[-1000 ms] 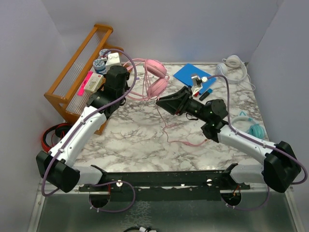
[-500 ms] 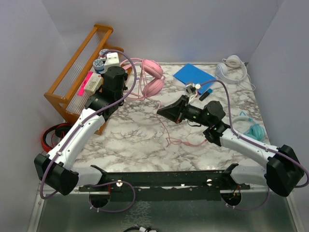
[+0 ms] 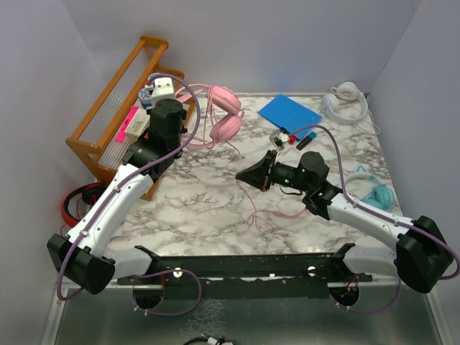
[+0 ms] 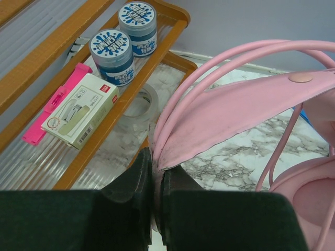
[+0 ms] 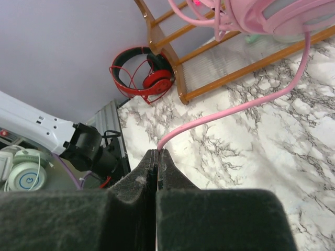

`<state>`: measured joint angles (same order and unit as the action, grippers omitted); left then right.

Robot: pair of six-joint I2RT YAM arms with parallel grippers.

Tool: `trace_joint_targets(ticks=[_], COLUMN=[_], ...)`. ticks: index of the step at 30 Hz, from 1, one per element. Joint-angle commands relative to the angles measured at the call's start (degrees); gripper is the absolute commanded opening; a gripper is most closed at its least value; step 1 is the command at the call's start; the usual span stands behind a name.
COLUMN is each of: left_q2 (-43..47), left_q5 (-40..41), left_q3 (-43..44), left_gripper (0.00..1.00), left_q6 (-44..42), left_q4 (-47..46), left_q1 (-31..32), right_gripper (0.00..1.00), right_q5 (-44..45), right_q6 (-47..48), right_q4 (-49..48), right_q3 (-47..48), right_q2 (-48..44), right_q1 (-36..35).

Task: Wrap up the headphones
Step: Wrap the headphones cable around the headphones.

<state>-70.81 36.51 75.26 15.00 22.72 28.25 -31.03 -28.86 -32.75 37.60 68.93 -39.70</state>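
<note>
The pink headphones (image 3: 224, 111) are at the back of the marble table, beside the wooden rack. My left gripper (image 3: 188, 106) is shut on their pink headband (image 4: 235, 110), which is pinched between the jaws of the left gripper (image 4: 156, 157). The long pink cable (image 3: 248, 194) runs from the headphones toward the near side and ends in loose loops on the table. My right gripper (image 3: 241, 175) is shut on the cable (image 5: 235, 107), which comes out of the tip of the right gripper (image 5: 158, 151). The white headphones (image 3: 345, 100) lie at the back right. The teal headphones (image 3: 377, 192) lie at the right edge.
A wooden rack (image 3: 115, 100) at the back left holds two jars (image 4: 131, 21), a tape roll (image 4: 138, 102) and a small box (image 4: 81, 107). A blue notebook (image 3: 289, 111) lies at the back. Red-and-black headphones (image 3: 75, 201) lie off the table's left side.
The right gripper has shut on the pink cable and moved down toward the table. The left gripper moved the pink headphones slightly back and left.
</note>
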Motion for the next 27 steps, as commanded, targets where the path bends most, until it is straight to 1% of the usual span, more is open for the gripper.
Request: trace_joint_targets(ticks=[1, 4, 7, 10, 12, 15, 17, 21, 22, 23, 24, 26, 27], left_q2=[2.1, 1.7, 1.0, -2.1, -4.1, -6.2, -7.6, -8.3, -7.8, -7.0, -6.3, -5.0, -4.7], left_q5=[2.2, 2.1, 1.9, 1.1, -0.3, -0.2, 1.2, 6.2, 7.0, 7.3, 7.0, 5.0, 3.8], left_q3=[2.5, 2.0, 3.1, 7.5, 9.6, 10.6, 10.9, 10.8, 10.6, 10.4, 10.3, 10.6, 11.2], left_gripper=[0.00, 0.00, 0.00, 0.00, 0.00, 0.00, 0.00, 0.00, 0.00, 0.00, 0.00, 0.00, 0.00], left_q6=[1.4, 4.0, 8.6, 13.8, 15.1, 14.6, 12.5, 8.4, 8.3, 8.4, 8.6, 8.3, 8.1], left_q4=[-6.4, -6.4, -4.4, 1.2, 2.9, 3.0, 3.0, 3.5, 3.5, 3.3, 2.9, 2.4, 2.5], left_q1=[0.0, 0.0, 0.0, -0.3, -0.5, -0.5, -0.5, -0.5, -0.5, -0.5, -0.5, -0.5, -0.5], right_gripper=[0.01, 0.01, 0.01, 0.01, 0.01, 0.01, 0.01, 0.01, 0.03, 0.13, 0.27, 0.48, 0.56], right_q5=[-4.1, -7.8, -10.8, -11.2, -11.5, -12.3, -12.1, -5.0, -3.4, -1.3, 1.2, 6.3, 8.4], right_q6=[3.3, 3.8, 3.5, 5.0, 6.7, 6.9, 7.3, 12.4, 14.4, 16.1, 17.0, 17.3, 17.4], right_q4=[2.4, 4.6, 4.4, 6.7, 9.2, 11.3, 13.8, 25.2, 28.1, 30.3, 30.8, 27.6, 24.3], right_q3=[-0.2, 1.4, 1.7, 2.0, 3.2, 4.8, 6.9, 13.6, 15.1, 15.9, 15.5, 12.5, 10.3], right_q2=[0.7, 2.6, 4.3, 4.9, 5.0, 3.8, 2.4, 0.7, 0.9, 1.0, 1.0, 0.1, -0.6], right_q1=[-0.4, -0.4, -0.7, -2.2, -3.4, -4.7, -4.7, -4.7, -4.7, -4.7, -4.7, -4.7, -4.7])
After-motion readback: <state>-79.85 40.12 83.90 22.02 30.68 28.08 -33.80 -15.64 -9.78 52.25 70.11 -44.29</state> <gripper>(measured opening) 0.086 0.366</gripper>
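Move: In the right hand's shut fingers is the pink cable. It runs up to the pink headphones' near ear cup, about 15 cm ahead of this hand, 4 cm left and 5 cm higher. The far ear cup is roughly 8 cm beyond the near one, and the loose cable tail lies on the table some 10 cm back, 6 cm right and 22 cm below the hand. From the left hand, pinching the headband, the near cup is about 13 cm right, 8 cm back and 2 cm lower. Drawing the pinched cable back and down about 5 cm each way, and slightly left, the right hand pulls away from the ear cups. It then rises some 6 cm and comes partway forward again, fingertips tipping down about 10 degrees as the fingers open and let the cable go. The left hand keeps its pinch on the headband, easing about 2 cm forward and ending slightly lower. ##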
